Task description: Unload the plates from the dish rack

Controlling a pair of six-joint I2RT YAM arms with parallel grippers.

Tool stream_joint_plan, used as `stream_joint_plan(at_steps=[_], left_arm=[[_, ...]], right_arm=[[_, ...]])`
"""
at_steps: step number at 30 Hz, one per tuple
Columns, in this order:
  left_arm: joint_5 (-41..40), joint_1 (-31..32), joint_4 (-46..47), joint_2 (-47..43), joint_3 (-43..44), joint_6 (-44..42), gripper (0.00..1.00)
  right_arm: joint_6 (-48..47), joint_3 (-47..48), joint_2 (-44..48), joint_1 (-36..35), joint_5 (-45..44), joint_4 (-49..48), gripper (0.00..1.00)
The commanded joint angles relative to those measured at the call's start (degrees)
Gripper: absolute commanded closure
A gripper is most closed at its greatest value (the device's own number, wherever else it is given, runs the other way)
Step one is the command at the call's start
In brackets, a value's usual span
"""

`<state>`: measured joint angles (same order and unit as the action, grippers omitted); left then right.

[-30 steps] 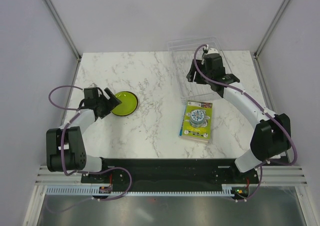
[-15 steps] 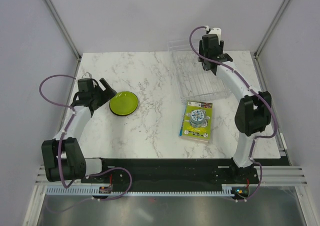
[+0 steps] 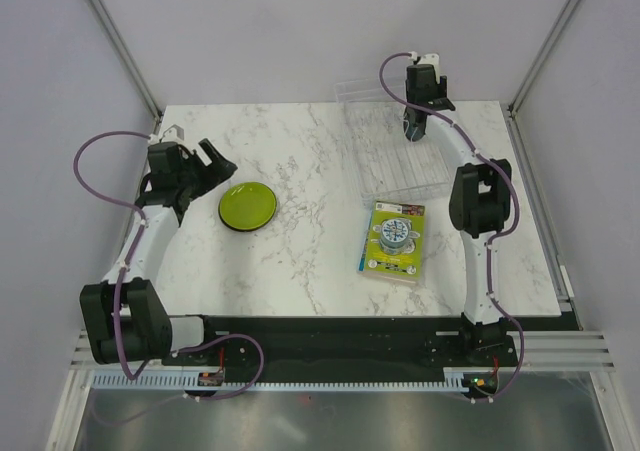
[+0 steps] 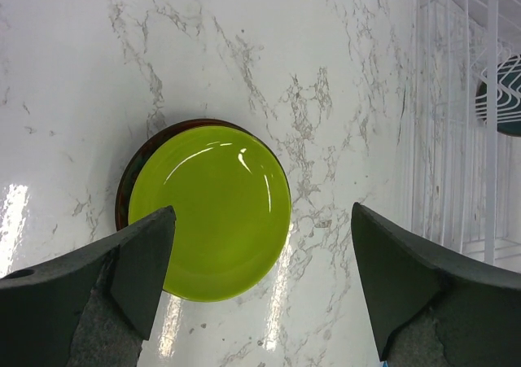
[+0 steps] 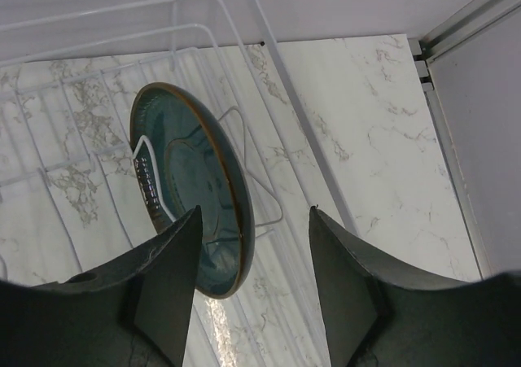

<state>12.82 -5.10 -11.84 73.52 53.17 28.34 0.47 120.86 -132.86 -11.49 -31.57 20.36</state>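
The lime green plate (image 3: pixel 248 206) lies flat on the marble table at the left; in the left wrist view (image 4: pixel 210 208) a dark reddish rim (image 4: pixel 129 190) of something under it shows. My left gripper (image 3: pixel 213 158) is open and empty, up and left of that plate, apart from it (image 4: pixel 260 277). The clear dish rack (image 3: pixel 372 151) stands at the back right. The dark teal plate (image 5: pixel 183 180) stands on edge in it. My right gripper (image 3: pixel 430 107) is open above the rack's far end, the plate's rim beside its left finger (image 5: pixel 254 257). The golden-yellow plate is out of view.
A rectangular green-yellow package (image 3: pixel 393 241) lies flat in front of the rack. The rack's thin ribs (image 4: pixel 456 139) and the teal plate (image 4: pixel 501 90) show at the right of the left wrist view. Grey walls and frame posts close in the table.
My left gripper has risen beside the lime green plate, still open. My right arm has swung from the rack's front to its far end.
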Motion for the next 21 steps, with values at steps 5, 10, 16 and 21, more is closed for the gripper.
stream_joint_plan(at_steps=[5, 10, 16, 21], left_arm=[[2.1, 0.0, 2.9, 2.7, 2.5, -3.0, 0.06], [2.3, 0.1, 3.5, 3.9, 2.7, -2.9, 0.06], [2.3, 0.1, 3.7, 4.4, 2.3, -2.8, 0.07], [2.2, 0.0, 3.7, 4.6, 2.4, -2.8, 0.07]], right_arm=[[-7.1, 2.9, -3.3, 0.9, -1.6, -4.8, 0.45], [-7.2, 2.6, -4.3, 1.8, 2.3, -5.4, 0.49], [-5.4, 2.9, -5.1, 3.1, 9.3, -5.7, 0.73], [-4.8, 2.2, -5.0, 3.4, 12.8, -6.2, 0.94]])
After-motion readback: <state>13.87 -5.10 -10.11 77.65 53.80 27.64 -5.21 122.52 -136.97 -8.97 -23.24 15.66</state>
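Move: The last plate, the teal one standing on edge in the dish rack, has its middle about 8 cm ahead of the open right hand, 1 cm to its left and 5 cm below. The rack's middle is some 5 cm back from the plate's and 4 cm left of it. The books lie about 26 cm back from the right hand, 9 cm left and 13 cm lower. From the left hand the teal plate is roughly 28 cm ahead, 59 cm right and 6 cm below. The right fingers come to pinch the near upper rim of the teal plate, closing from over half open to nearly shut, mostly in the last part. To get there the hand sinks about 3 cm and edges 2.5 cm forward, easing up about 1 cm as the fingers close and turning some 5 degrees counter-clockwise. The idle left hand sinks 1.5 cm, open. ##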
